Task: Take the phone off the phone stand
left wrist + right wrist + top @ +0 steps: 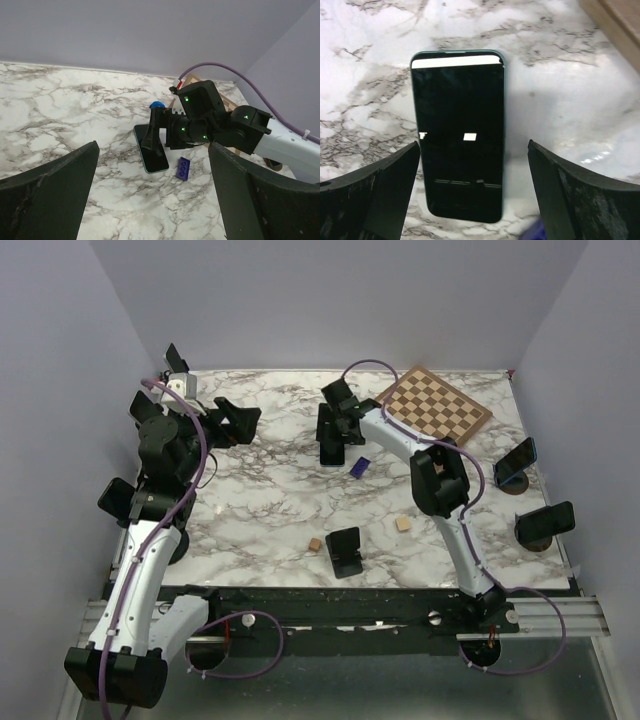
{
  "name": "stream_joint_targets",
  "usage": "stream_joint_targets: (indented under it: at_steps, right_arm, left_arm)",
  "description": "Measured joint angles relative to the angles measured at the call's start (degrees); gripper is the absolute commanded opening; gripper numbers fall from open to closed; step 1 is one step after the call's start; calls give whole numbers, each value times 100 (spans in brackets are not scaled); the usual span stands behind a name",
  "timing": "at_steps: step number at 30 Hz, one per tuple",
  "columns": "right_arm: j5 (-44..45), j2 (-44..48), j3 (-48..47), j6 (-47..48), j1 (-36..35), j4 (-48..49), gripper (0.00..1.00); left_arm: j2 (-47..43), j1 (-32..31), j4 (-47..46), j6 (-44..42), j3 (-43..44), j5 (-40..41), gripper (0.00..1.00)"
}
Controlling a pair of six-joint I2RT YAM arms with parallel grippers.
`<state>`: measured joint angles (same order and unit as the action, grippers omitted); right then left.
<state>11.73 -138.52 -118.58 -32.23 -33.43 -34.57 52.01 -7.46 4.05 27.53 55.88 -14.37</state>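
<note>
A dark phone with a teal edge lies flat, screen up, on the marble table. My right gripper hangs open just above it, one finger to each side, and neither finger touches the phone. An empty black phone stand sits near the front middle of the table. At the back left my left gripper is open and holds nothing, facing the phone and the right gripper from a distance.
A purple brick lies right of the phone. A chessboard lies at the back right. Two small wooden cubes sit near the front. Other phones on stands line the right edge and the left side.
</note>
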Motion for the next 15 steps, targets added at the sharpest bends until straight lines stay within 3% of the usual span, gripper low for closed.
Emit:
stream_joint_targets:
  at_steps: [6, 15]
  right_arm:
    - [391, 846, 599, 138, 0, -212, 99]
    - [1250, 4124, 3403, 162, 0, 511, 100]
  left_arm:
    - [120, 0, 0, 39, 0, -4, 97]
    - [293, 0, 0, 188, 13, -92, 96]
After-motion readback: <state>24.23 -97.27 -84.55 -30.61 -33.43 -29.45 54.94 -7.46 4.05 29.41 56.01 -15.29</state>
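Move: The phone lies flat just under the right gripper's open fingers, about 2 cm ahead, 1 cm left and 2 cm below. At that same table height, the purple block is some 6 cm back and 8 cm right of this gripper, the blue object about 15 cm ahead and 6 cm right, and the chessboard's middle roughly 12 cm ahead and 30 cm right. From the left gripper the phone is some 18 cm ahead, 17 cm right and 34 cm below. Lift the right gripper away from the phone with its fingers kept wide open: raise it about 15 cm, slowly at first and then fast, while carrying it some 10 cm right and 8 cm back, high over towards the purple block. Let the fingers tip up about 15 degrees on the way. ##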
